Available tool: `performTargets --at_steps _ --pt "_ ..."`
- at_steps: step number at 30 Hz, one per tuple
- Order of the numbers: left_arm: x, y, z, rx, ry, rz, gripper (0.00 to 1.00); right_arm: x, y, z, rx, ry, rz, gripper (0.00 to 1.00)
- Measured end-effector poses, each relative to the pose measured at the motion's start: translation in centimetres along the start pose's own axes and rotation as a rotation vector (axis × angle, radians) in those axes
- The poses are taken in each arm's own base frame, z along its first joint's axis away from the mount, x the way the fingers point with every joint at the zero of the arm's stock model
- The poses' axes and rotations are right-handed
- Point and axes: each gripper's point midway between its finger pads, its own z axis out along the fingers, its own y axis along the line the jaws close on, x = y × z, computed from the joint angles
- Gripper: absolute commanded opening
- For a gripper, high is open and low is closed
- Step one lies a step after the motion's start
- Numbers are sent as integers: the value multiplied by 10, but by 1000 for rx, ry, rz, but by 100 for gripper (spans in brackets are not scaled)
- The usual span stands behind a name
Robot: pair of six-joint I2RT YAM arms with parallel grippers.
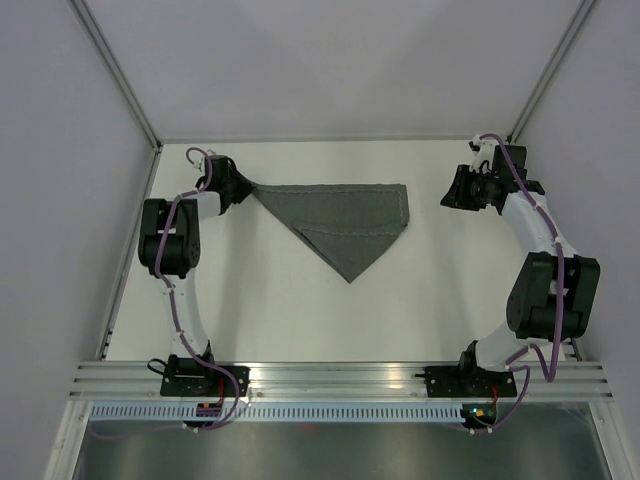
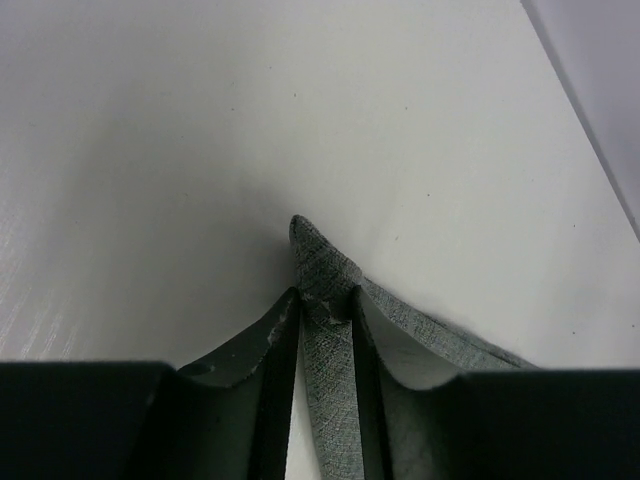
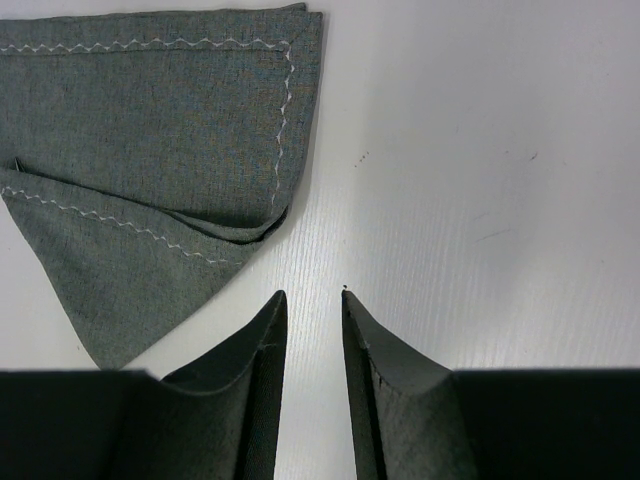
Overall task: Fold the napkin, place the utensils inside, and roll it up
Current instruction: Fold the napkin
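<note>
The dark grey napkin (image 1: 345, 220) lies folded into a downward-pointing triangle at the back middle of the white table (image 1: 300, 320). My left gripper (image 1: 248, 187) is at its left corner. In the left wrist view that gripper (image 2: 325, 295) is closing on the napkin (image 2: 322, 252), with the bunched corner poking out past the fingertips. My right gripper (image 1: 448, 195) stands to the right of the cloth, apart from it. The right wrist view shows it (image 3: 313, 293) open over bare table, with the napkin (image 3: 150, 130) and its pale stitching ahead to the left. The utensils are out of view.
Pale walls enclose the table on the left, back and right. An aluminium rail (image 1: 340, 375) carrying both arm bases runs along the near edge. Bare white surface lies between the napkin and the rail.
</note>
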Motion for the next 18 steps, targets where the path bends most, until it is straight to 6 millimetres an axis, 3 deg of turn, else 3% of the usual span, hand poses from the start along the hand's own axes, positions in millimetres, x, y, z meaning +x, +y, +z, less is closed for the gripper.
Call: performTargets --at_steps 2,7,13,18 --pt "1 1 1 0 4 -2 23 0 0 0 0 0 0 34" --pt "3 -3 3 26 10 -4 14 0 0 0 0 1 0 34" --pt "2 -23 -1 151 -2 11 9 1 0 1 -2 3 0 34" --pt "7 -52 -20 305 16 44 8 1 0 1 -3 4 -1 34"
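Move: The napkin's far-left corner lies right at the left hand, about 1 cm ahead and 1 cm below, between fingers that are still about a third open. From that hand the napkin's near tip is some 30 cm back and 31 cm right, the far-right corner level and about 51 cm right, and the stitched flap edge roughly 15 cm back and 32 cm right. From the right hand the far-left corner is some 15 cm ahead, 57 cm left and 13 cm below. The left hand first stays low, settling barely half a centimetre while its fingers close from about a third open to nearly shut and pinch the napkin's far-left corner between the pads. It then lifts away from the table by about 4 cm while swinging about 4 cm to the right, inward over the napkin, the fingers tipping up and turning clockwise by some 10 degrees each as they keep the pinch. ##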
